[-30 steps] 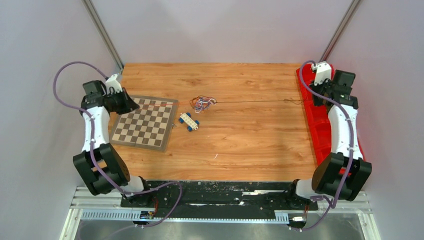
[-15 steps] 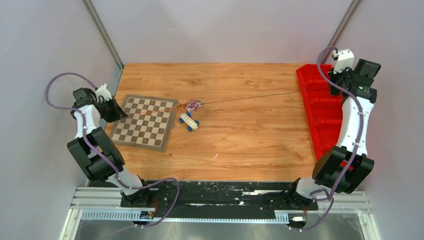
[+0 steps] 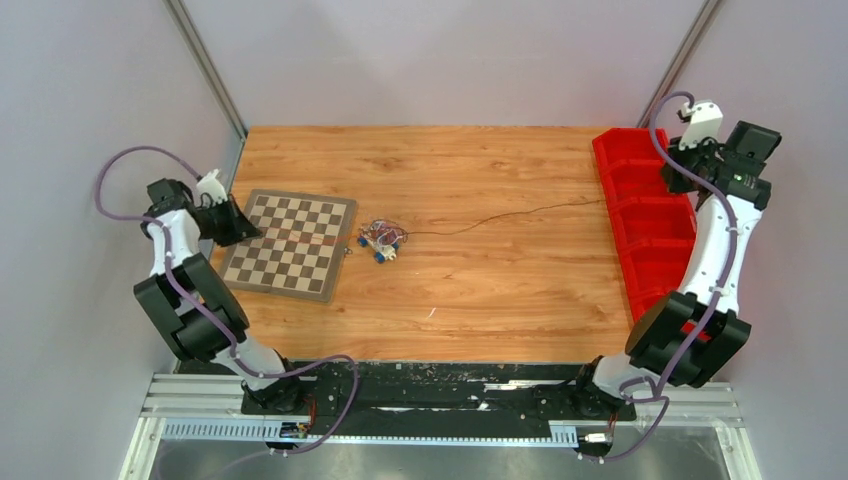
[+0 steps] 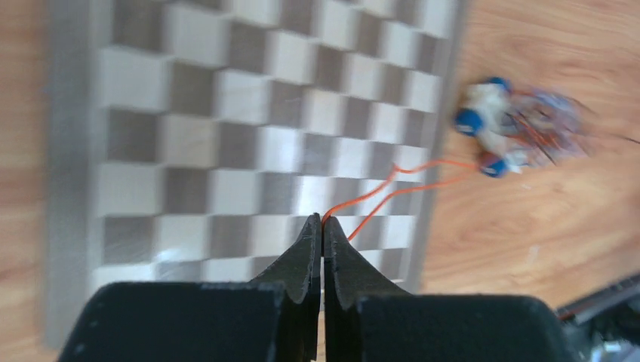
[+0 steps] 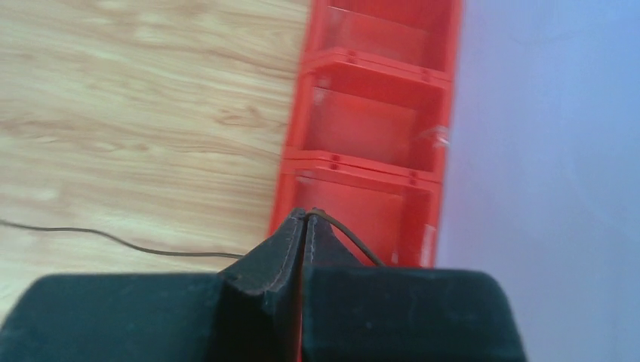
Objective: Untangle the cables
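Note:
The cables form a small knot (image 3: 386,236) of dark, orange and pale strands, lying against a toy car (image 3: 379,247) near the table's middle. An orange wire (image 4: 407,175) runs from the knot (image 4: 547,124) across the checkerboard (image 3: 290,245) into my left gripper (image 4: 323,219), which is shut on it at the board's left side (image 3: 252,230). A dark wire (image 3: 500,216) curves slack from the knot to the right. My right gripper (image 5: 306,214) is shut on its end above the red bin (image 5: 370,128), at the table's right edge (image 3: 674,182).
The red bin (image 3: 645,225) with several compartments lines the right edge of the wooden table (image 3: 480,290). The toy car (image 4: 487,124) has blue wheels and sits just right of the checkerboard (image 4: 226,128). Grey walls close in on both sides.
The left gripper drew left with the orange wire. The right gripper rose back over the bin. The knot slid down-left onto the toy car, and the dark wire went from taut to slack.

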`<state>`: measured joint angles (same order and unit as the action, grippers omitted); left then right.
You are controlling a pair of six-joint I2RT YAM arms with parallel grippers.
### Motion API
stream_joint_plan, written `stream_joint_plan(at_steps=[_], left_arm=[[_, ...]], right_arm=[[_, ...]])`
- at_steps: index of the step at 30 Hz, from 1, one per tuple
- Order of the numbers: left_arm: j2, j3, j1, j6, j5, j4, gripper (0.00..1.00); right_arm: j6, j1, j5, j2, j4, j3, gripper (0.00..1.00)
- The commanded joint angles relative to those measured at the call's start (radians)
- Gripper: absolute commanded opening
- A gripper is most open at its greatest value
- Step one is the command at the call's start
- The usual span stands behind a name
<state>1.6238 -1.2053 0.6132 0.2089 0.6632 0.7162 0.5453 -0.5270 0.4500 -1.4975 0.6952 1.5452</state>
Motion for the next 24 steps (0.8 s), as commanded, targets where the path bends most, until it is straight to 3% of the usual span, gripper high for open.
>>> stream_joint_plan(at_steps=[1, 6, 9, 12, 13, 16, 17, 19, 21, 22, 24], left_arm=[[-0.181, -0.030, -0.188, -0.019, 0.304, 0.088, 0.00], [-0.319, -0.033, -0.574, -0.269, 0.401, -0.083, 0.00], [-0.341, 0.019, -0.671, -0.348, 0.451, -0.179, 0.00], [-0.328, 0.121, -0.689, -0.310, 0.433, -0.181, 0.00], [-0.307, 0.141, -0.697, -0.217, 0.432, -0.153, 0.00], [-0.266, 0.217, -0.778, 0.078, 0.379, 0.124, 0.00], [-0.259, 0.237, -0.835, 0.178, 0.366, 0.185, 0.00], [-0.283, 0.279, -0.905, 0.235, 0.334, 0.182, 0.09], [-0.310, 0.295, -0.930, 0.228, 0.330, 0.141, 0.30], [-0.312, 0.280, -0.932, 0.227, 0.311, 0.134, 0.47], [-0.296, 0.226, -0.923, 0.241, 0.239, 0.136, 0.64]], right_arm=[[0.009, 0.112, 0.226, 0.097, 0.086, -0.014, 0.00], [-0.026, 0.256, 0.240, 0.102, 0.105, -0.046, 0.00], [-0.008, 0.260, 0.188, 0.074, 0.095, -0.086, 0.00], [0.049, 0.260, 0.149, 0.055, 0.098, -0.164, 0.00], [0.065, 0.261, 0.143, 0.048, 0.101, -0.186, 0.06], [0.088, 0.276, 0.148, 0.026, 0.131, -0.222, 0.64], [0.080, 0.285, 0.162, 0.022, 0.133, -0.229, 0.77], [0.053, 0.322, 0.200, 0.013, 0.131, -0.234, 0.88], [0.016, 0.386, 0.241, -0.009, 0.130, -0.225, 0.92], [-0.010, 0.435, 0.263, -0.023, 0.126, -0.217, 0.92], [-0.076, 0.510, 0.307, -0.058, 0.081, -0.198, 0.93]])
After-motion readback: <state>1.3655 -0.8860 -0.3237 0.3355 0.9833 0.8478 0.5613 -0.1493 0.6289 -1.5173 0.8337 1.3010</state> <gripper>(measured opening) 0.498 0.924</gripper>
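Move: The cable tangle lies on the toy car, roughly 30 cm right of the left hand, 3 cm farther out and 9 cm below. The chessboard's middle is about 4 cm right of the left hand, level with it. From the right hand the tangle is some 64 cm left, level ahead and 24 cm below; the red tray's middle is about 8 cm to its right. Left hand arcs right 31 cm and back 17, right hand left 19 and down 11, both opening, releasing black cable. ##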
